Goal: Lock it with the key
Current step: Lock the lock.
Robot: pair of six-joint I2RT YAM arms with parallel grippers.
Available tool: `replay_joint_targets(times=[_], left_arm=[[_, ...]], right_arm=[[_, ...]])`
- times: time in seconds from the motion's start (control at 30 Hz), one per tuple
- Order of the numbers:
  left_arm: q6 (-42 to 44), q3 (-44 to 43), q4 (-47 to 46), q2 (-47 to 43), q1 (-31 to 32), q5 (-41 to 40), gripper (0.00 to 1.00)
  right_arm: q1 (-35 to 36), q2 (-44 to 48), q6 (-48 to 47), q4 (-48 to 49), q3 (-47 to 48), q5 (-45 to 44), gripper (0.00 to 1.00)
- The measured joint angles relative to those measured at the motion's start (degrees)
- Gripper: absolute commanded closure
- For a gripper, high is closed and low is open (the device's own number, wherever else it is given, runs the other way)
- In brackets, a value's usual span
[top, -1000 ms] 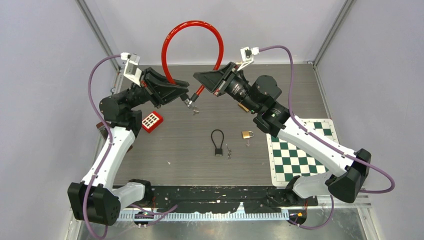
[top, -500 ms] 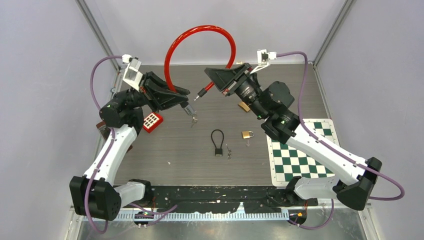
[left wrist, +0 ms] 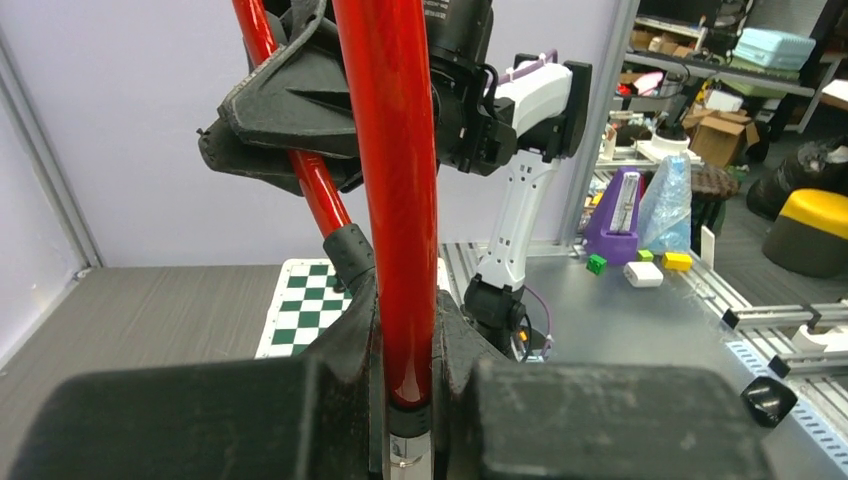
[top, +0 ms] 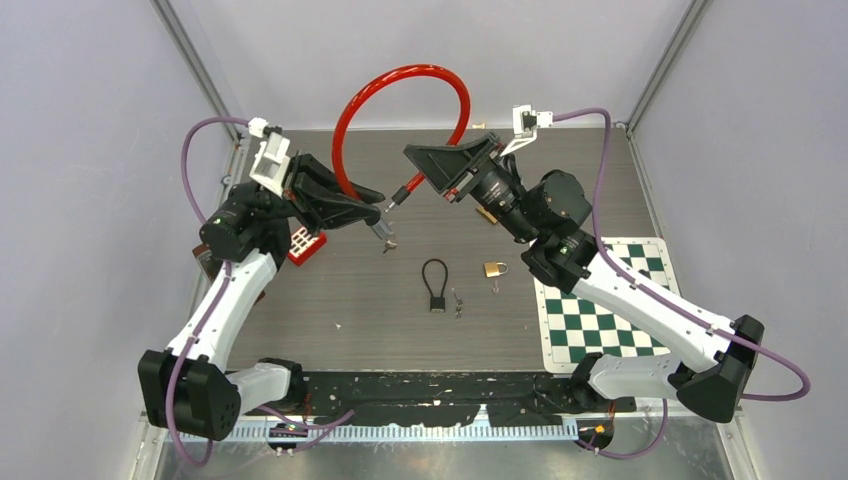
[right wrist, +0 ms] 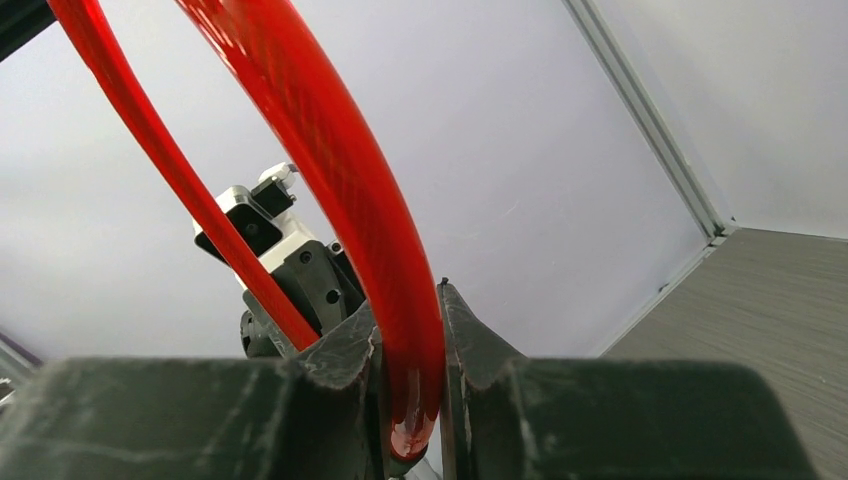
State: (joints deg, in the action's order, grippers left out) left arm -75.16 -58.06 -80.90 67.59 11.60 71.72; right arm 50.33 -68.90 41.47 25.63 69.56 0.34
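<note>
A red cable lock (top: 400, 75) arches high between both arms. My left gripper (top: 372, 212) is shut on one end, where the red cable (left wrist: 400, 250) runs down between the fingers to a black collar and a silver piece. A small bunch of keys (top: 387, 241) hangs just below it. My right gripper (top: 428, 172) is shut on the other end (right wrist: 405, 330). That end's black-sleeved pin tip (top: 402, 191) sticks out toward the left gripper, a short gap away. Whether a key sits in the lock is hidden.
On the table lie a small black cable padlock (top: 435, 285), loose keys (top: 458, 303) and a brass padlock (top: 494, 268). A red box (top: 305, 243) sits under the left arm. A green chessboard mat (top: 598, 305) lies at the right.
The right gripper shifted slightly to the right with its cable end, pulling the pin tip away from the left gripper. The loop widened, and the left arm shifted slightly back.
</note>
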Motion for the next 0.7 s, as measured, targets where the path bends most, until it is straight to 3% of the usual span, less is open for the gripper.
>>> replay_joint_targets(times=[0.17, 0.3, 0.4, 0.5, 0.7], left_arm=[[2.78, -0.22, -0.28, -0.37, 0.46, 1.88, 0.96], [4.02, -0.44, -0.04, -0.37, 0.46, 1.42, 0.65], [6.71, 0.15, 2.82, -0.7, 0.26, -0.68, 0.55], [12.76, 4.09, 9.53, -3.06, -0.28, -4.07, 0.51], [34.23, 9.66, 33.62, -11.89, -0.5, -14.8, 0.49]], right_arm=[[0.2, -0.39, -0.33, 1.05, -0.04, 2.4, 0.95], [0.31, -0.72, -1.46, 0.44, 0.07, 3.1, 0.95], [0.28, -0.7, -6.56, -4.46, 1.38, 0.13, 0.95], [0.09, -0.42, -14.21, -10.97, 4.09, -4.15, 0.95], [-0.76, 1.7, -29.31, -19.52, 12.52, -10.23, 0.95]])
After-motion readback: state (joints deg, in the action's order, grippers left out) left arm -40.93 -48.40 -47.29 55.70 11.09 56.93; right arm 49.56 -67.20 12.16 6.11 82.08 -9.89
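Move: My left hand still grips the red cable lock by its lock body, whose middle is about 1 cm back, 1 cm right and 3 cm below that hand. The keys hang some 4 cm back, 3 cm right and 7 cm below; the plug is about 3 cm to the right, level otherwise. From my right hand, holding the cable just above the plug, the lock body lies roughly 6 cm left, 7 cm back and 8 cm below. I open my left fingers about halfway and let go of the lock body, then slide that hand some 5 cm forward and 3 cm down, turning it about 20 degrees counter-clockwise. My right hand keeps its grip on the cable and, after a small dip, swings right and forward about 6 cm, then up, turning clockwise with its left side sinking, drawing the plug away from my left hand. ##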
